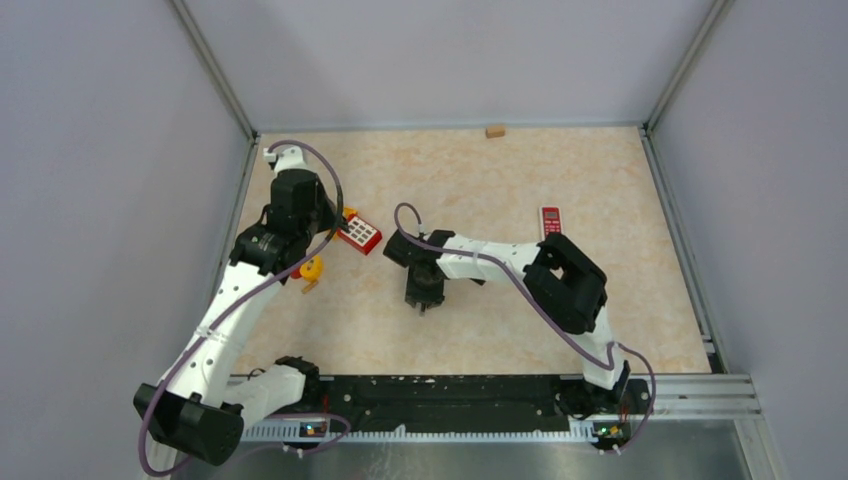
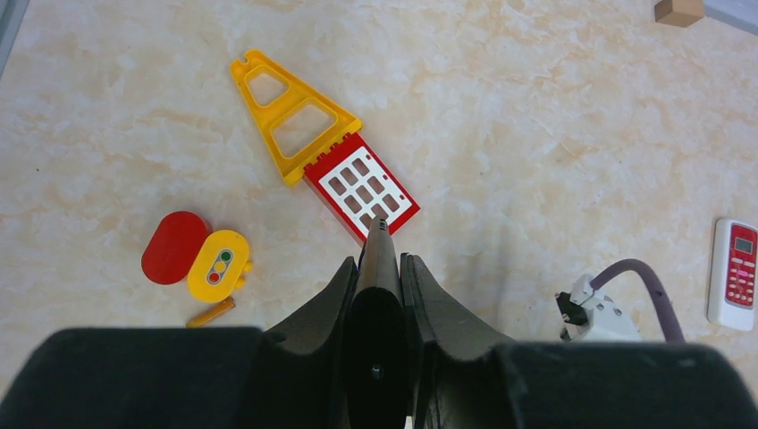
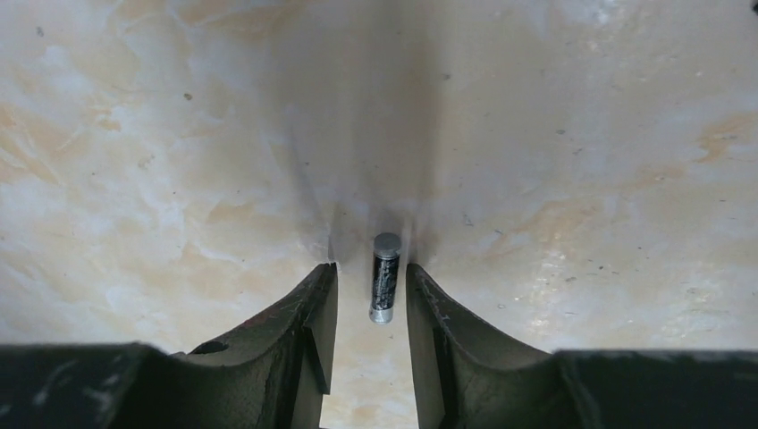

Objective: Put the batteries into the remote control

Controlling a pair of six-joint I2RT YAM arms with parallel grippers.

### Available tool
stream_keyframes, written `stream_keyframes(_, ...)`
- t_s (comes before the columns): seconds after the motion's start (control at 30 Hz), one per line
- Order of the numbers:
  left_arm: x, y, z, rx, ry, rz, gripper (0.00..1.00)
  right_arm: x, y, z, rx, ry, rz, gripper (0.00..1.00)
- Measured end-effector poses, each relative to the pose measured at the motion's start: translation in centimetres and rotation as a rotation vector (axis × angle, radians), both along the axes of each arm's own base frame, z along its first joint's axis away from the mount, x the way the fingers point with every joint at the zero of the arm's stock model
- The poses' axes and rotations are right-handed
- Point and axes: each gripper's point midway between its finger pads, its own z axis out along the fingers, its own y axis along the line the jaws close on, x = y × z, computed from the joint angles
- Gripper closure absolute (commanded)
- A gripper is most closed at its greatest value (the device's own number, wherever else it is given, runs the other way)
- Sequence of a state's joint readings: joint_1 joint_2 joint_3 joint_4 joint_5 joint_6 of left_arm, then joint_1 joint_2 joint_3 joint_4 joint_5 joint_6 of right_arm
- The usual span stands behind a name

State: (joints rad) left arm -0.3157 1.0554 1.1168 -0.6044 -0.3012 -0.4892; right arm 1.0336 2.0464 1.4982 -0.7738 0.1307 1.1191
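Observation:
One battery (image 3: 385, 277), a short dark cylinder with silver ends, lies on the marbled table. My right gripper (image 3: 371, 266) stands open low over it, one finger on each side, with a gap to both. From above, the right gripper (image 1: 423, 300) points down at mid-table. My left gripper (image 2: 380, 261) is shut on a long, slim dark object (image 2: 379, 246) seen edge-on; I cannot tell what it is. It hovers at the left (image 1: 335, 222), above the toy pieces. A small red-and-white remote control (image 1: 550, 221) lies face up to the right (image 2: 733, 273).
Under the left gripper lie a red window panel (image 2: 362, 189), a yellow triangular frame (image 2: 290, 112), a red oval (image 2: 172, 246), a yellow traffic-light piece (image 2: 217, 264) and an orange peg (image 2: 211, 313). A wooden block (image 1: 494, 130) sits at the back wall.

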Motion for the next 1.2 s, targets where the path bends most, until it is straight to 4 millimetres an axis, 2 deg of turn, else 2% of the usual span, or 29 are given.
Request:
stream_keyframes(0.13, 0.0, -0.1, 0.0, -0.002, 0.001, -0.004, 1.0, -0.5, 0.4, 0.0, -0.024, -0.012, 0.039, 0.74)
stream_keyframes(0.27, 0.0, -0.1, -0.1, -0.002, 0.002, -0.007, 1.0, -0.8, -0.2, -0.1, -0.05, -0.007, 0.04, 0.92)
stream_keyframes(0.33, 0.0, -0.2, -0.1, -0.003, 0.002, -0.009, 1.0, -0.8, -0.3, -0.2, -0.057, -0.006, 0.039, 0.97)
stream_keyframes(0.47, -0.1, -0.4, -0.2, -0.012, 0.005, -0.022, 1.0, -0.5, -0.5, -0.2, -0.07, -0.025, 0.042, 1.0)
stream_keyframes(0.6, -0.2, -1.4, -0.5, -0.037, 0.019, -0.069, 1.0, 1.1, -1.3, 0.7, -0.104, -0.122, 0.076, 1.0)
stream_keyframes(0.7, -0.3, -3.1, -0.9, -0.083, 0.039, -0.145, 1.0, 2.4, -1.6, 3.5, -0.076, -0.23, 0.147, 1.0)
stream_keyframes(0.8, -0.7, -5.9, -2.0, -0.17, 0.078, -0.279, 1.0, 3.2, -1.9, 8.3, -0.004, -0.343, 0.256, 1.0)
stream_keyframes(0.87, -1.5, -8.6, -3.4, -0.255, 0.134, -0.405, 1.0, 3.5, -2.2, 11.9, 0.048, -0.426, 0.334, 1.0)
stream_keyframes(1.0, -3.6, -13.0, -6.4, -0.451, 0.281, -0.605, 1.0, 2.8, -3.4, 18.1, 0.12, -0.557, 0.497, 1.0)
stream_keyframes(1.1, -5.1, -15.0, -7.9, -0.579, 0.366, -0.696, 1.0, 1.5, -5.0, 19.3, 0.126, -0.579, 0.587, 1.0)
stream_keyframes(1.2, -6.1, -16.4, -8.2, -0.682, 0.427, -0.774, 1.0, -0.1, -6.5, 18.9, 0.113, -0.554, 0.685, 1.0)
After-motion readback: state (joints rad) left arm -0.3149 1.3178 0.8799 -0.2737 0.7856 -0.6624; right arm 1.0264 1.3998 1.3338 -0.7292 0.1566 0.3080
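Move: The battery lies on the table between the right hand's open fingers, about 1 cm back of its fingertips and 1 cm below. The black battery cover is some 11 cm to that hand's right and 6 cm farther out. From the left hand, already holding the black remote, the battery is roughly 17 cm right, 12 cm back and 25 cm below; the red keypad toy sits about 4 cm ahead, 4 cm right and 25 cm down. The battery is pinched as the right fingers close, after easing back a little; then the right hand lifts it about 19 cm and carries it rightward, swinging counter-clockwise and tilting its fingers outward. Starting later, the left hand brings the remote right about 16 cm, down and back, turning clockwise and rolling its left side down, towards the raised battery. ##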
